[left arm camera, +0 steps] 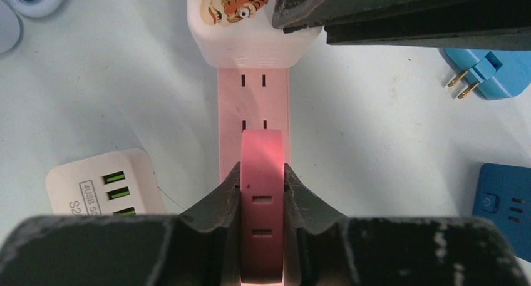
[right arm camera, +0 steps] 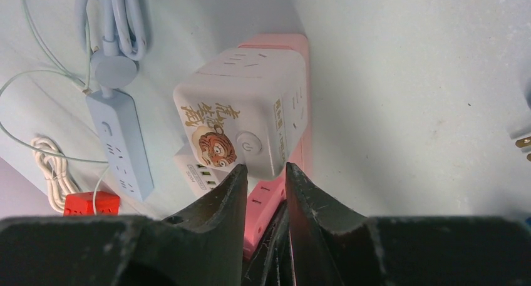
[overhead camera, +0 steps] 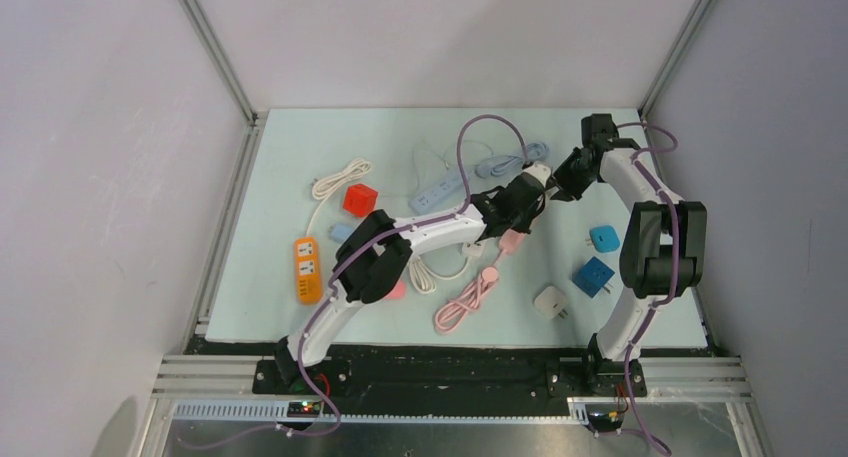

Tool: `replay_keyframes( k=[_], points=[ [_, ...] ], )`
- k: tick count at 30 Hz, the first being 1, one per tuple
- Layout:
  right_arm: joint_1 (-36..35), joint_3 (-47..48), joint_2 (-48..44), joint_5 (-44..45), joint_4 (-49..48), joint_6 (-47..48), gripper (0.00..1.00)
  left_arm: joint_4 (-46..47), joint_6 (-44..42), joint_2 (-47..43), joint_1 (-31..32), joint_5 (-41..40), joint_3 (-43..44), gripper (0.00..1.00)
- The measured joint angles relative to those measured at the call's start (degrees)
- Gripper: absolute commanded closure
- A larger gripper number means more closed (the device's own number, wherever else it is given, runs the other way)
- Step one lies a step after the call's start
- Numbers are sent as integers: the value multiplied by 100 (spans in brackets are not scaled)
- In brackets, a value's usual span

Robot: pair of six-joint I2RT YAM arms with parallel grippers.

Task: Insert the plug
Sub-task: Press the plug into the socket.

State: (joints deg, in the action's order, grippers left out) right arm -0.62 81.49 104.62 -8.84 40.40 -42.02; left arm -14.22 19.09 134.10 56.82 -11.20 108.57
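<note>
A white cube plug (left arm camera: 250, 35) with a tiger sticker sits on the far end of the pink power strip (left arm camera: 252, 101), over its sockets. My left gripper (left arm camera: 263, 173) is shut on a darker pink block (left arm camera: 263, 204) with two small slots. That block stands on the strip's near part. My right gripper (right arm camera: 266, 169) is right at the cube plug's (right arm camera: 241, 117) lower edge, its jaws a little apart with the darker pink block showing between them. From above, both grippers meet at the cube (overhead camera: 537, 172). The cube's prongs are hidden.
A white USB charger (left arm camera: 103, 183) lies left of the strip and blue adaptors (left arm camera: 488, 73) (left arm camera: 507, 204) right of it. A light blue strip (overhead camera: 440, 190), a red cube (overhead camera: 359, 199), an orange strip (overhead camera: 307, 269), a white adaptor (overhead camera: 551, 300) and the coiled pink cable (overhead camera: 465, 302) lie around.
</note>
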Motion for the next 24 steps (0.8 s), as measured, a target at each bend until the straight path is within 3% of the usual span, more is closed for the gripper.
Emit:
replay_keyframes(
  k=[13, 24],
  points=[
    [177, 17, 20, 35, -70, 9, 63, -48, 210, 354, 306, -793, 378, 100],
    [313, -15, -17, 59, -184, 74, 35, 201, 546, 435, 448, -1329, 328, 100]
  ],
)
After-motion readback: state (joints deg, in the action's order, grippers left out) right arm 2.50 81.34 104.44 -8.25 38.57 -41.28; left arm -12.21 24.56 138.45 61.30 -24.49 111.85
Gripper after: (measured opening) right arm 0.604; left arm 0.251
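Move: About 3 cm beneath the left hand, which still grips the pink plug, lies the pink strip's socket. The white adapter on the strip's far end stands some 8 cm ahead and 3 cm right of that hand, about level; the white USB strip's middle is 10 cm left, 2 cm back. From the right hand, the adapter's middle is about 2 cm ahead, 2 cm left and slightly below, the socket 5 cm back, 5 cm left and 5 cm lower. Bearing down on the pink strip with the gripped plug, the left hand works about 2 cm to the right and 1 cm down, twisting roughly 10 degrees counter-clockwise and tipping up slightly. The right fingertips come off the white adapter's near corner, sliding away some 2.5 cm right and a little forward, and spread wider. ##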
